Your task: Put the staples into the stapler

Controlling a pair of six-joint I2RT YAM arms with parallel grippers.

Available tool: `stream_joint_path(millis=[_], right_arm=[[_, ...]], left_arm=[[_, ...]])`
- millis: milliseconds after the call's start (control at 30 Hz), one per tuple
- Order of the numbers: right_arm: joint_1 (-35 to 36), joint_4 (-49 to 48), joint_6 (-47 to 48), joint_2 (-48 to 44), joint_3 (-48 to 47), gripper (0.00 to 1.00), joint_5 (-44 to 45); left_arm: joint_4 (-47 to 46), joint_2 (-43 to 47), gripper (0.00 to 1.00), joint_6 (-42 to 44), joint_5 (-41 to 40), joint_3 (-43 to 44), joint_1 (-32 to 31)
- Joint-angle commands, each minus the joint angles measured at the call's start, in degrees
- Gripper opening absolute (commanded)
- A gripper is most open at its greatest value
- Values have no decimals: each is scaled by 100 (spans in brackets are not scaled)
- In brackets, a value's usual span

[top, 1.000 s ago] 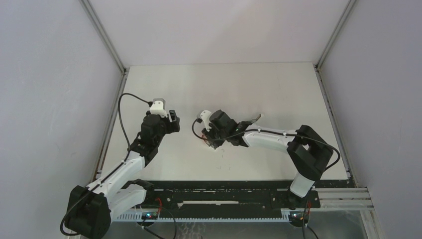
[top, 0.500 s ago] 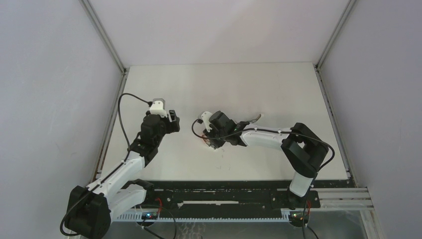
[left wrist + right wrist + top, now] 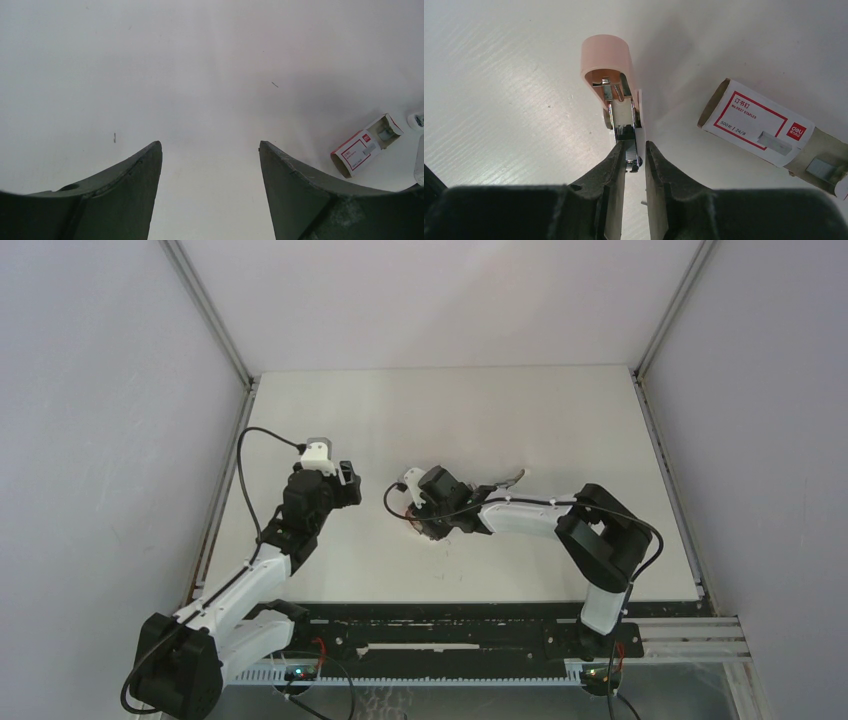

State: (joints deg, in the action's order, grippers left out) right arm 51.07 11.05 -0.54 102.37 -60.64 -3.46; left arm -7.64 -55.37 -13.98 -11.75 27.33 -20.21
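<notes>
In the right wrist view the small pink stapler lies open on the table, its metal rail pointing at me. My right gripper has its jaws narrowed on the near end of that rail and the white base beside it. The staples, a red-and-white box with its tray slid partly out, lie just right of the stapler. The left wrist view shows the same staples off to its right. My left gripper hangs open over bare table. In the top view the right gripper covers the stapler.
A small grey object lies on the table behind the right forearm. Two loose staples, a first staple and a second staple, lie ahead of the left gripper. Metal rails run along the white table's side edges.
The right jaws have drawn closer together around the stapler's rail, and the right arm's elbow has swung left toward the middle. The left arm has not moved.
</notes>
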Motion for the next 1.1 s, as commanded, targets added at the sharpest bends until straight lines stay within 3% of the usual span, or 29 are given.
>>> stream_joint_path(millis=[0, 267, 400, 667, 900, 1067], right_arm=[[-18, -69, -104, 0, -106, 19, 63], [-150, 111, -250, -935, -70, 22, -57], [-483, 74, -456, -1552, 207, 27, -339], [-1994, -423, -1248, -2863, 1273, 41, -784], [-3132, -825, -1970, -3502, 2047, 44, -778], [-3531, -1017, -2234, -3535, 2317, 43, -856]], left_arm=[[-233, 143, 75, 45, -38, -88, 40], [-319, 241, 75, 141, 579, 1, 3], [-370, 58, 75, 311, 772, 251, -448], [-401, -1590, 75, 869, 1133, 1326, -1809], [-402, -3125, 74, 1125, 1899, 2458, -2239], [-163, -3972, 70, 1301, 2031, 3144, -2384]])
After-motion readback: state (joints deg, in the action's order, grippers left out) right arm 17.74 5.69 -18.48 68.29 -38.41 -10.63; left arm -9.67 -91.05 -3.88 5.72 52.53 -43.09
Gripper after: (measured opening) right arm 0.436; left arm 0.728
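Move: The pink stapler lies at the right hand's closed-in fingertips, its middle about 2 cm ahead and 3 cm left, 1 cm below. From that hand the opened staple box sits some 6 cm ahead and 4 cm right, and the white stapler about 10 cm ahead and 15 cm right. From the raised left hand the staple box is roughly 22 cm right and 1 cm back, the pink stapler about 15 cm right and 5 cm back, both some 13 cm below. The pink stapler is left by the right hand, whose fingertips come free of its magazine end, climb about 10 cm, then swing right and somewhat forward past the staple box towards the white stapler, opening partway and turning some 40 degrees clockwise. The open, empty left hand sweeps about 23 cm right towards the staple box, sinking slightly at the end and likewise turning clockwise. ##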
